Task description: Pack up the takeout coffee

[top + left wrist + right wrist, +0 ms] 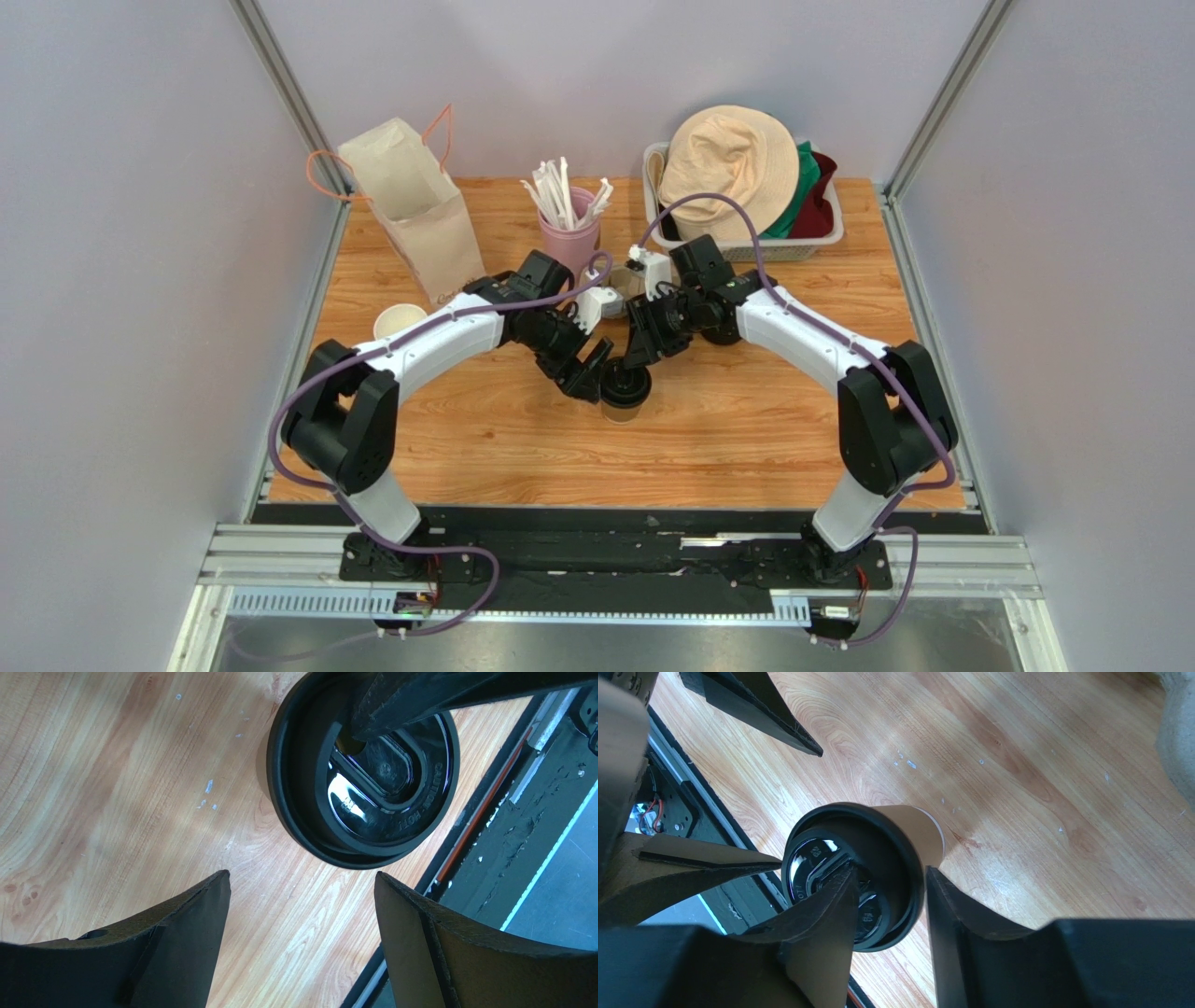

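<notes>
The takeout coffee (624, 389), a brown kraft cup with a black lid, stands upright mid-table near the front edge. My right gripper (648, 350) comes down on it from behind. In the right wrist view the right gripper (890, 870) straddles the lid's rim (885, 840): one finger lies over the lid's top, the other stands at the rim's outer edge, and a gap still shows inside the rim. My left gripper (586, 381) is just left of the cup. It (302, 878) is wide open over bare wood, with the lid (379, 805) ahead of its tips.
A kraft paper bag (414, 210) stands at the back left, with a lidless paper cup (400, 322) in front of it. A pink holder of straws (568, 231) is at back centre. A basket (828, 231) with a hat sits at the back right. The black front rail (491, 833) runs close to the cup.
</notes>
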`<control>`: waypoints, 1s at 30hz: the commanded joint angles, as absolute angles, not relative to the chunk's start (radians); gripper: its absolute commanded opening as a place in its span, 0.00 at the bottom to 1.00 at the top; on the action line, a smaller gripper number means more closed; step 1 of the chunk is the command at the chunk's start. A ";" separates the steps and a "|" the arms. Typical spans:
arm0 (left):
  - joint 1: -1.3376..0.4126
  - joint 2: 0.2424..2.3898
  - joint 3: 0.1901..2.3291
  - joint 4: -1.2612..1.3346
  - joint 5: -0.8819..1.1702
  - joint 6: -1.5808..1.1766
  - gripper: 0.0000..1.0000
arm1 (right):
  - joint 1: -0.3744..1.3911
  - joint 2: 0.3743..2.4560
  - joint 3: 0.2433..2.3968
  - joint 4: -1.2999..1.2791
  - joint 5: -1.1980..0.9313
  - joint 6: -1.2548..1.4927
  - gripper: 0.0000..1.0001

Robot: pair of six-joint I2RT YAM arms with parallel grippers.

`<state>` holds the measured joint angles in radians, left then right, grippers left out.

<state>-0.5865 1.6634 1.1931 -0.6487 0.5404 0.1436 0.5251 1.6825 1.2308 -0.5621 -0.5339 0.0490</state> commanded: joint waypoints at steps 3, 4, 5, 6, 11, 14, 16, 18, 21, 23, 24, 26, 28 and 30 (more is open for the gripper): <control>-0.583 1.664 1.206 -0.620 0.586 0.138 0.83 | 0.532 1.707 1.223 -0.520 -0.535 0.032 0.35; -0.581 1.664 1.206 -0.623 0.591 0.137 0.83 | 0.534 1.709 1.223 -0.520 -0.535 0.032 0.33; -0.583 1.664 1.206 -0.623 0.601 0.137 0.83 | 0.535 1.710 1.223 -0.522 -0.535 0.034 0.33; -0.583 1.661 1.206 -0.621 0.603 0.138 0.83 | 0.537 1.710 1.221 -0.522 -0.535 0.032 0.32; -0.583 1.664 1.200 -0.617 0.595 0.138 0.83 | 0.548 1.697 1.206 -0.514 -0.531 0.043 0.30; -0.583 1.661 1.195 -0.617 0.594 0.143 0.83 | 0.555 1.686 1.195 -0.506 -0.522 0.051 0.30; -0.583 1.660 1.190 -0.615 0.589 0.144 0.83 | 0.557 1.681 1.196 -0.505 -0.522 0.054 0.29; -0.583 1.661 1.189 -0.614 0.583 0.141 0.83 | 0.557 1.675 1.195 -0.503 -0.528 0.057 0.27; -0.583 1.663 1.186 -0.615 0.575 0.144 0.83 | 0.560 1.671 1.198 -0.505 -0.537 0.054 0.17; -0.581 1.664 1.184 -0.614 0.569 0.144 0.83 | 0.563 1.667 1.195 -0.503 -0.540 0.054 0.10; -0.583 1.664 1.187 -0.614 0.571 0.146 0.83 | 0.563 1.663 1.193 -0.505 -0.545 0.051 0.05; -0.583 1.666 1.187 -0.614 0.569 0.143 0.83 | 0.568 1.660 1.189 -0.505 -0.548 0.051 0.00; -0.583 1.666 1.187 -0.612 0.571 0.143 0.83 | 0.569 1.658 1.190 -0.505 -0.551 0.051 0.00; -0.583 1.669 1.187 -0.612 0.569 0.143 0.83 | 0.571 1.657 1.193 -0.505 -0.555 0.051 0.00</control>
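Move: Just forward and right of the upright, lidded cup, the right hand has its half-open fingers at the lid's far rim; the cup's middle lies about 3 cm back, 2 cm left and 5 cm below it. From the left hand the cup's middle is some 5 cm right, 1 cm back and 4 cm below. The drink tray sits about 17 cm ahead of the right hand and 1 cm right, the black lids roughly 11 cm ahead and 14 cm right, both some 8 cm below it. Closing on the lid's far rim, the right hand narrows its fingers, works down and back towards the robot by about 1.5 and 1 cm, then stays there while the fingers shut completely over that forward edge. The left hand keeps nearly still, wide open, one fingertip at the lid's left edge. ##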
